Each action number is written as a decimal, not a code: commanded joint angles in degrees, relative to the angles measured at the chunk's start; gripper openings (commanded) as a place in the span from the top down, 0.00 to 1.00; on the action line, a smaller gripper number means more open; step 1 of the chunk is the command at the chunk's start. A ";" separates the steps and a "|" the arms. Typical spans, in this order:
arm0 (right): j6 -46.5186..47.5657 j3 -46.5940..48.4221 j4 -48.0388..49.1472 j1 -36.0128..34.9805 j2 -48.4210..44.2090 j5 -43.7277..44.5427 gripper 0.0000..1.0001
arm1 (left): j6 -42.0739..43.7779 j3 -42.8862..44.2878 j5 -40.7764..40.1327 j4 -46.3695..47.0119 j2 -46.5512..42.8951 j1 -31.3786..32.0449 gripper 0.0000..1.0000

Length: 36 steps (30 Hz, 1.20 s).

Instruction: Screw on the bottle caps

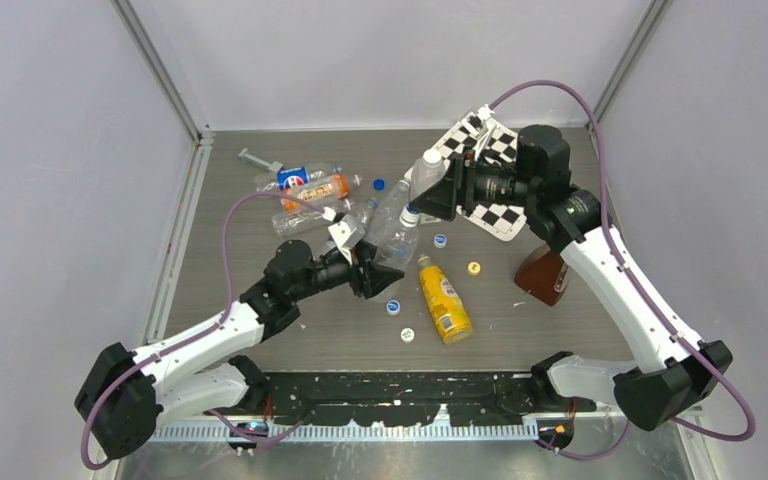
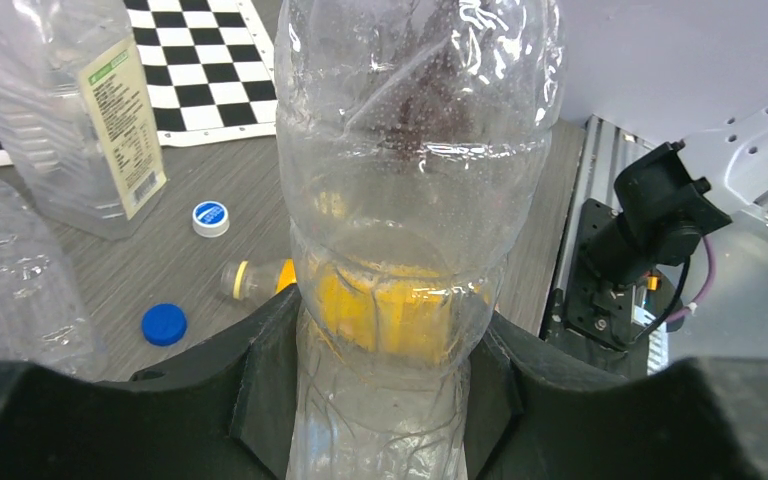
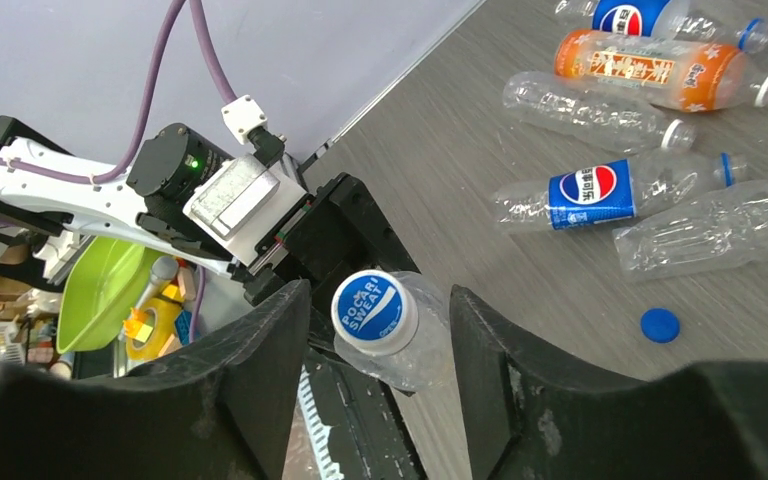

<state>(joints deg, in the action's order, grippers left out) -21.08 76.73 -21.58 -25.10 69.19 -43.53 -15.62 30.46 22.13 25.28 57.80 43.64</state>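
Observation:
My left gripper (image 1: 365, 268) is shut on a slim clear bottle (image 1: 393, 228) and holds it tilted up off the table; the left wrist view shows its fingers (image 2: 260, 390) pressed on the bottle's waist (image 2: 410, 200). A blue-and-white cap (image 3: 374, 311) sits on this bottle's mouth. My right gripper (image 3: 380, 330) is open around that cap, with a gap on each side. In the top view the right gripper (image 1: 428, 203) is at the bottle's upper end. The wider squarish bottle (image 2: 80, 120) with a pale label stands upright beside it (image 1: 425, 175).
Loose caps lie on the table: blue (image 1: 378, 184), blue-and-white (image 1: 440, 240) (image 1: 394, 307), yellow (image 1: 474, 267), white (image 1: 407, 335). A yellow bottle (image 1: 444, 298) lies at front centre. Pepsi (image 1: 300, 175), orange (image 1: 315, 188) and clear bottles lie at the back left. A checkerboard (image 1: 500, 215) and a brown object (image 1: 543, 272) are on the right.

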 commanded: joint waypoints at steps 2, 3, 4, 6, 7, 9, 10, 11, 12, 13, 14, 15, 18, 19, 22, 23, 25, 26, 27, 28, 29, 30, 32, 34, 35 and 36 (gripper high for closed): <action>0.39 1.86 1.60 0.06 0.41 -4.09 0.45 | -0.56 3.15 3.15 4.25 0.33 -0.13 1.00; 0.41 1.72 1.62 0.10 0.50 -4.35 0.46 | -0.52 3.20 3.16 4.33 0.40 -0.13 1.00; 0.42 1.46 1.56 0.07 0.57 -4.49 0.47 | -0.55 3.27 3.16 4.34 0.52 -0.13 1.00; 0.28 1.15 1.63 0.06 0.67 -4.87 0.47 | -0.56 3.49 3.23 4.34 0.77 -0.13 1.00; 0.22 1.06 1.68 0.05 0.68 -5.20 0.48 | -0.56 3.61 3.26 4.34 0.91 -0.13 1.00; -0.14 0.63 2.09 0.05 0.68 -5.51 0.49 | -0.71 3.84 3.28 4.42 1.26 -0.13 1.00; -0.25 0.33 2.26 0.05 0.60 -5.64 0.49 | -0.73 3.97 3.27 4.43 1.45 -0.13 1.00; -0.56 0.17 2.60 0.05 0.49 -5.85 0.49 | -0.73 4.06 3.27 4.50 1.53 -0.13 1.00; -0.64 -0.13 2.73 0.05 0.45 -5.95 0.50 | -0.73 4.05 3.27 4.51 1.66 -0.13 1.00; -0.72 -0.28 2.81 0.05 0.43 -5.97 0.50 | -0.81 4.10 3.31 4.60 1.74 -0.13 1.00; -0.67 -0.31 2.79 0.05 0.43 -6.00 0.51 | -0.86 4.23 3.37 4.68 1.89 -0.13 1.00; -0.75 -0.36 2.87 0.05 0.42 -6.07 0.52 | -0.88 4.30 3.36 4.69 1.97 -0.13 1.00; -1.11 -0.61 3.10 0.05 0.36 -6.31 0.55 | -1.02 4.36 3.36 4.72 2.18 -0.13 1.00; -1.13 -0.68 3.23 0.05 0.35 -6.35 0.56 | -1.07 4.49 3.34 4.72 2.16 -0.13 1.00; -1.15 -0.97 3.15 0.05 0.33 -6.34 0.59 | -1.08 4.71 3.34 4.70 2.21 -0.13 1.00; -1.15 -1.14 3.18 0.05 0.33 -6.27 0.60 | -1.06 4.77 3.36 4.65 2.24 -0.13 1.00; -1.17 -1.30 3.11 0.05 0.33 -6.29 0.61 | -1.08 4.94 3.36 4.40 2.28 -0.13 1.00; -1.16 -1.31 3.06 0.05 0.33 -6.25 0.62 | -1.08 5.03 3.27 4.26 2.31 -0.13 1.00; -1.16 -1.38 3.00 -0.01 0.38 -6.12 0.64 | -1.07 5.17 3.19 4.18 2.29 -0.13 1.00; -1.16 -1.55 2.99 -0.02 0.30 -6.08 0.65 | -1.08 5.32 3.12 4.05 2.34 -0.13 1.00; -1.22 -1.61 2.92 -0.03 0.26 -6.01 0.68 | -1.08 5.56 2.98 3.81 2.36 -0.13 1.00; -1.23 -1.70 2.79 -0.03 0.21 -5.94 0.70 | -1.08 5.83 2.74 3.35 2.39 -0.13 1.00; -1.01 -1.68 1.84 -0.14 0.04 -5.17 0.76 | -0.55 6.92 1.44 1.50 2.34 -0.13 1.00; -0.60 -1.53 0.19 -0.43 -0.31 -2.42 0.79 | 0.96 8.78 -0.21 -1.51 2.22 -0.13 1.00; -0.77 -1.56 -0.57 -0.70 -0.64 -1.51 0.80 | 1.69 9.28 -1.10 -2.78 2.14 -0.13 1.00; -1.18 -1.84 -0.79 -0.85 -0.81 0.67 0.82 | 2.64 10.22 -2.30 -3.79 2.02 -0.13 1.00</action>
<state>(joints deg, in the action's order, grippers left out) -21.82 75.33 -19.81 -24.73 69.87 -46.41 -15.77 34.35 23.90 22.57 60.36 43.64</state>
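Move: Just off the right fingertips, about 1 cm back, 1 cm left and 1 cm lower, sits the bottle cap, on the mouth of the bottle held by the left hand. The standing clear bottle is some 19 cm ahead and 5 cm right of the right hand, about 23 cm lower; the yellow bottle lies 2 cm ahead, 8 cm right, roughly 33 cm down. From the left hand, the cap is about 13 cm up, 4 cm ahead and 3 cm right. Closing steadily around the cap from both sides, the right fingers narrow from about 60 to under 40 percent open and pinch its rim by the end. The right hand first eases back about 1 cm and slightly left, then holds nearly still, creeping forward again. The left hand keeps its grip on the bottle, shifting it roughly 1 cm right and slightly up under the right hand. ##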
